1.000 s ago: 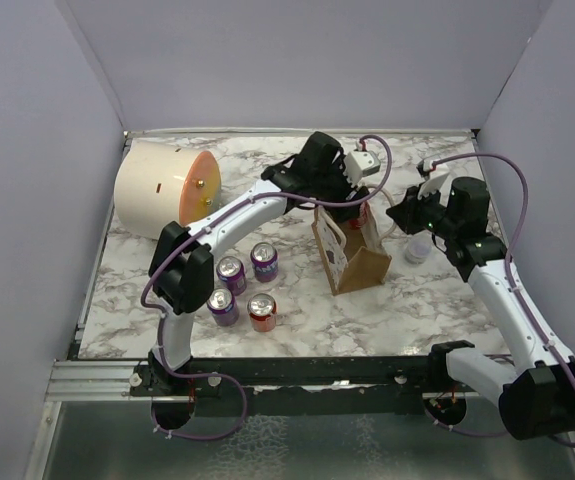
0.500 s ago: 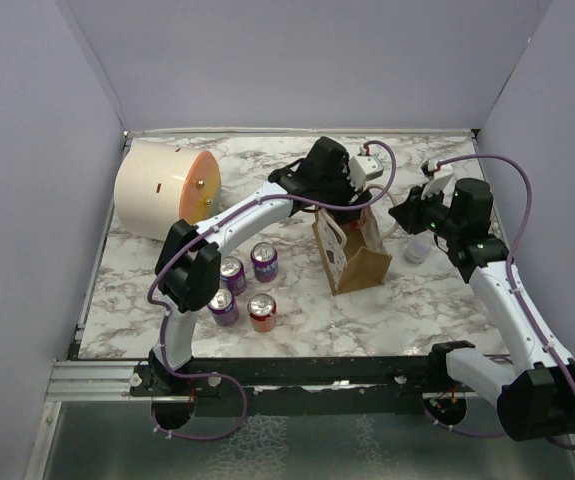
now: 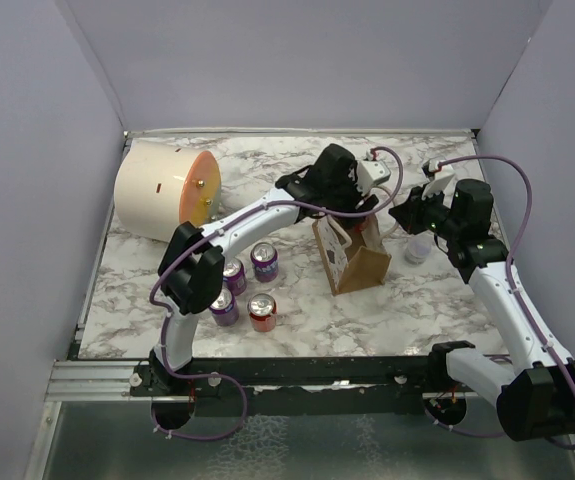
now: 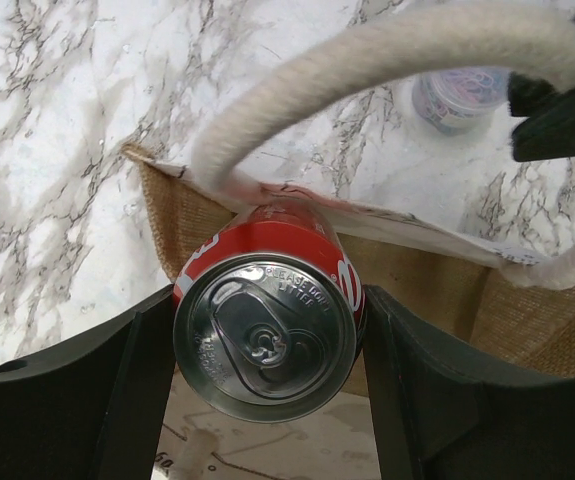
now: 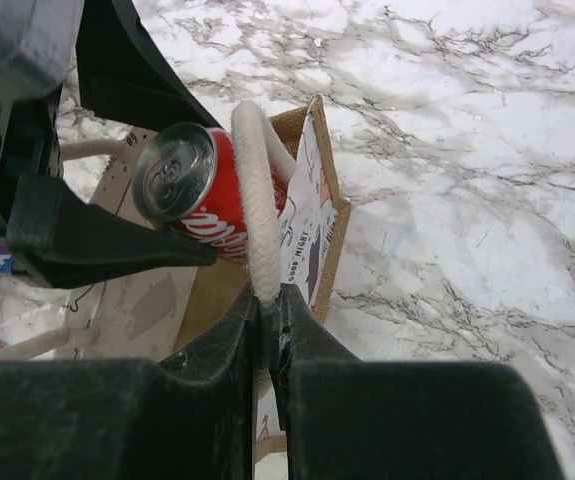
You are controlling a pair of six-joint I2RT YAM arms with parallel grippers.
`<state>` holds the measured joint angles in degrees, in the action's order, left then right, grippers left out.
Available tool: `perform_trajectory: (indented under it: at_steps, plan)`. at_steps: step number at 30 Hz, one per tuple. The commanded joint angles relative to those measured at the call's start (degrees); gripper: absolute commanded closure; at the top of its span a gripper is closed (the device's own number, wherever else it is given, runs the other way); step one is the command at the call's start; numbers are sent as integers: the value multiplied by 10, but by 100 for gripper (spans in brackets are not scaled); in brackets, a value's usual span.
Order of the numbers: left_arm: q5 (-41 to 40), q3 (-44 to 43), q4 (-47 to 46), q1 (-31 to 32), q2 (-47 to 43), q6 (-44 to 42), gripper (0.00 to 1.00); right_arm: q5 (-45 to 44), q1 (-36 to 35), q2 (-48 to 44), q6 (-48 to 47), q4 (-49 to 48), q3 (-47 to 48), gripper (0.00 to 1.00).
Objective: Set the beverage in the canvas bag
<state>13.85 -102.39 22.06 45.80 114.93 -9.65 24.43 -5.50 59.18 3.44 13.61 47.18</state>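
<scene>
The beverage, a red can (image 4: 264, 335), is clamped between the black fingers of my left gripper (image 4: 267, 312), top toward the camera. It hangs tilted over the open mouth of the brown canvas bag (image 3: 359, 262), its lower part past the bag's rim (image 4: 417, 270). My right gripper (image 5: 265, 300) is shut on one white rope handle (image 5: 255, 190) and holds it up beside the can (image 5: 192, 185). In the top view the left gripper (image 3: 352, 200) sits above the bag's far end, with the right gripper (image 3: 407, 213) just to its right.
A big cream cylinder with an orange face (image 3: 165, 190) lies at the back left. Several cans (image 3: 247, 285) stand left of the bag. A small white container (image 3: 419, 248) stands right of the bag. Grey walls close in the table.
My left gripper has moved to the right with the can, further over the bag's opening. The right gripper has kept its hold on the handle and barely shifted.
</scene>
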Motion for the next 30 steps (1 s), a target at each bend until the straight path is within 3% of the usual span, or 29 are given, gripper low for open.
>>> perform_trajectory:
  at_steps: [1, 8, 17, 30]
  plan:
    - [-4, 0, -10, 24, -40, -30, 100, 18, 4, -3, 10, -12, -8, 99]
    - [-34, 5, -1, 62, -67, -64, 100, 22, 4, -3, 10, -12, -6, 99]
    - [-70, 12, -9, 65, -84, -69, 100, 23, 4, -8, 10, -15, -10, 99]
    - [-2, 57, -3, 67, -95, -24, 100, 20, 10, -11, 10, -14, -11, 99]
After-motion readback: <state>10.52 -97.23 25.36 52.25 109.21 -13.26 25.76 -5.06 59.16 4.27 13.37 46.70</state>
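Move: The left hand holds the red can at the far end of the bag's mouth; the middle of the canvas bag lies about 5 cm back from that hand, 1 cm to its right and 9 cm below. The nearest standing purple can is some 20 cm left and 8 cm back, the small jar roughly 17 cm right and 5 cm back, both about 15 cm lower. From the right hand, the bag's middle is about 7 cm left, 7 cm back and 11 cm down. Keeping its grip on the red can, the left hand bears on the canvas bag and draws the can back towards the middle of the opening, about 6 cm in all and drifting right at first. Most of it comes early, tilting and turning slightly clockwise; then the hand almost pauses, rising about 1 cm, before easing back and slightly down. The right hand stays put, still pinching the handle. ##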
